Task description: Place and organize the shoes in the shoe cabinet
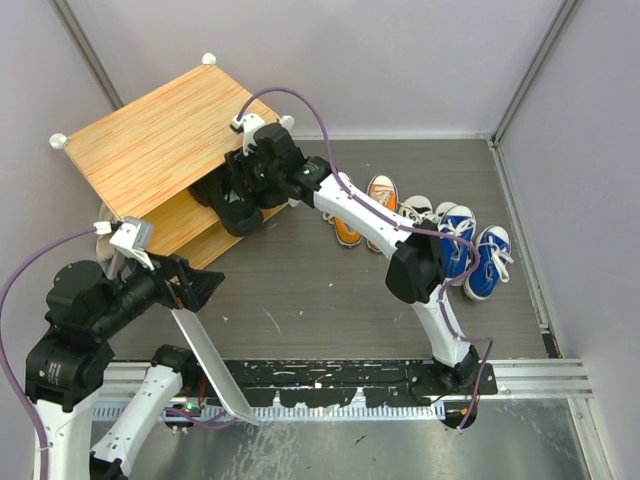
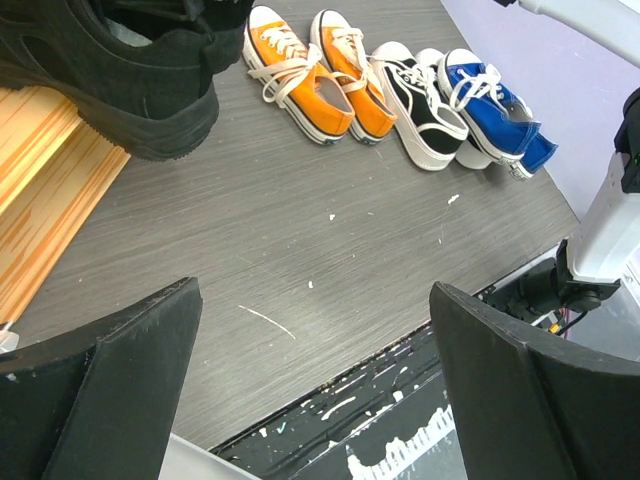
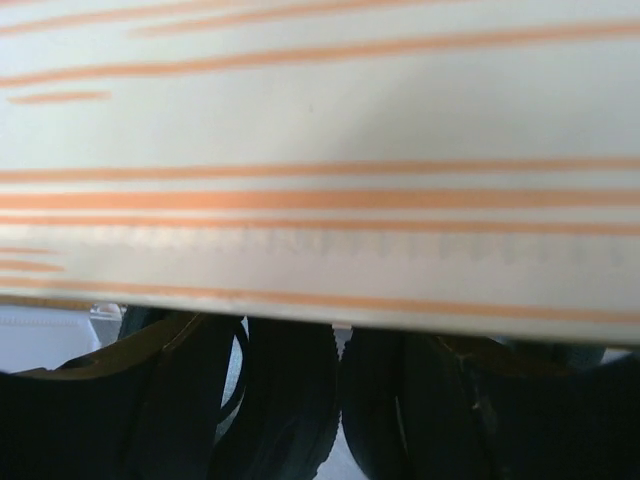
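Note:
The shoe cabinet [image 1: 160, 135] stands at the back left, with its lower shelf [image 1: 192, 228] showing under its wood-grain top. My right gripper [image 1: 236, 198] is opening around a pair of black shoes [image 1: 222, 195] at the shelf's front edge. In the right wrist view the two shoes [image 3: 290, 400] sit side by side between my fingers, just under the cabinet top [image 3: 320, 150]. One black shoe [image 2: 130, 70] also shows in the left wrist view. My left gripper [image 1: 205, 285] is open and empty above the floor [image 2: 315, 380]. Orange [image 1: 363, 210], black-and-white [image 1: 420, 210] and blue shoes [image 1: 477, 255] stand in a row on the right.
A white panel [image 1: 212, 365], apparently the cabinet door, slants down from below my left gripper toward the near rail [image 1: 330, 375]. Grey walls close in the back and right. The shoe row also shows in the left wrist view [image 2: 400, 85].

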You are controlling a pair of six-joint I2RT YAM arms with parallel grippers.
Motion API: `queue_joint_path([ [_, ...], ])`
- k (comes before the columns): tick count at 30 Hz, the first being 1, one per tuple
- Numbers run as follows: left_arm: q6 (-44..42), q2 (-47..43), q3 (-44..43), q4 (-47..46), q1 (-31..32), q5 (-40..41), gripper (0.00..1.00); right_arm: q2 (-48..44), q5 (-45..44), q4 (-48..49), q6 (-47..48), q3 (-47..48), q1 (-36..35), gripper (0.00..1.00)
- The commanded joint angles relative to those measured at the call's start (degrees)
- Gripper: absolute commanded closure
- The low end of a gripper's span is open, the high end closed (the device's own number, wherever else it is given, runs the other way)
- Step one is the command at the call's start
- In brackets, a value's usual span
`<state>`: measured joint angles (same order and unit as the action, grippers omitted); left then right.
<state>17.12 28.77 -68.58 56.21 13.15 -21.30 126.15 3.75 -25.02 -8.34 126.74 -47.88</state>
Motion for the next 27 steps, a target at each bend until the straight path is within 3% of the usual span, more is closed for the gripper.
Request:
queue_joint_path([
  [1,-0.4,1.4,0.3,0.1,-0.1,-0.1,0.02,-6.3,3.9,9.8,1.5,0.4,0.2,0.33],
  [3,-0.5,1.5,0.4,0.0,-0.1,0.0,0.02,-7.7,4.8,9.8,1.4,-0.2,0.1,0.23],
  [7,-0.6,1.7,0.6,-0.5,-0.1,-0.3,0.02,-9.8,4.5,9.7,2.0,-0.7,0.2,0.13],
  [19,-1.4,2.0,-0.3,-0.1,0.0,-0.2,0.02,-13.0,3.6,4.5,2.0,0.0,0.2,0.13],
  [27,-2.1,1.9,-1.7,1.0,-0.1,0.4,0.02,-18.3,-5.7,-3.5,3.5,-6.4,0.4,0.13],
])
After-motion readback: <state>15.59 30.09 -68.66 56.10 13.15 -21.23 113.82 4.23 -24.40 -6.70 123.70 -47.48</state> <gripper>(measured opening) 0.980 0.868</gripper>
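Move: The black shoes stand side by side on the cabinet's upper shelf, heels out; the middle of the pair is about 3 cm ahead, 3 cm left and 4 cm below the right hand. The cabinet top's middle is some 8 cm ahead, 16 cm left and 5 cm above it. The nearer orange shoe lies about 19 cm right, 5 cm back and 21 cm below. From the left hand, the black shoes are roughly 23 cm ahead, 5 cm right and 12 cm lower. Upward above all, slowly at first and then faster: the right hand rises about 10 cm out of the gap between the black shoes and the cabinet top's front edge, easing back and, after a brief start leftward, to the right by 2 or 3 cm each. Its already part-open fingers spread wide and come free of the shoes, their tips tilting up some 10 degrees. ##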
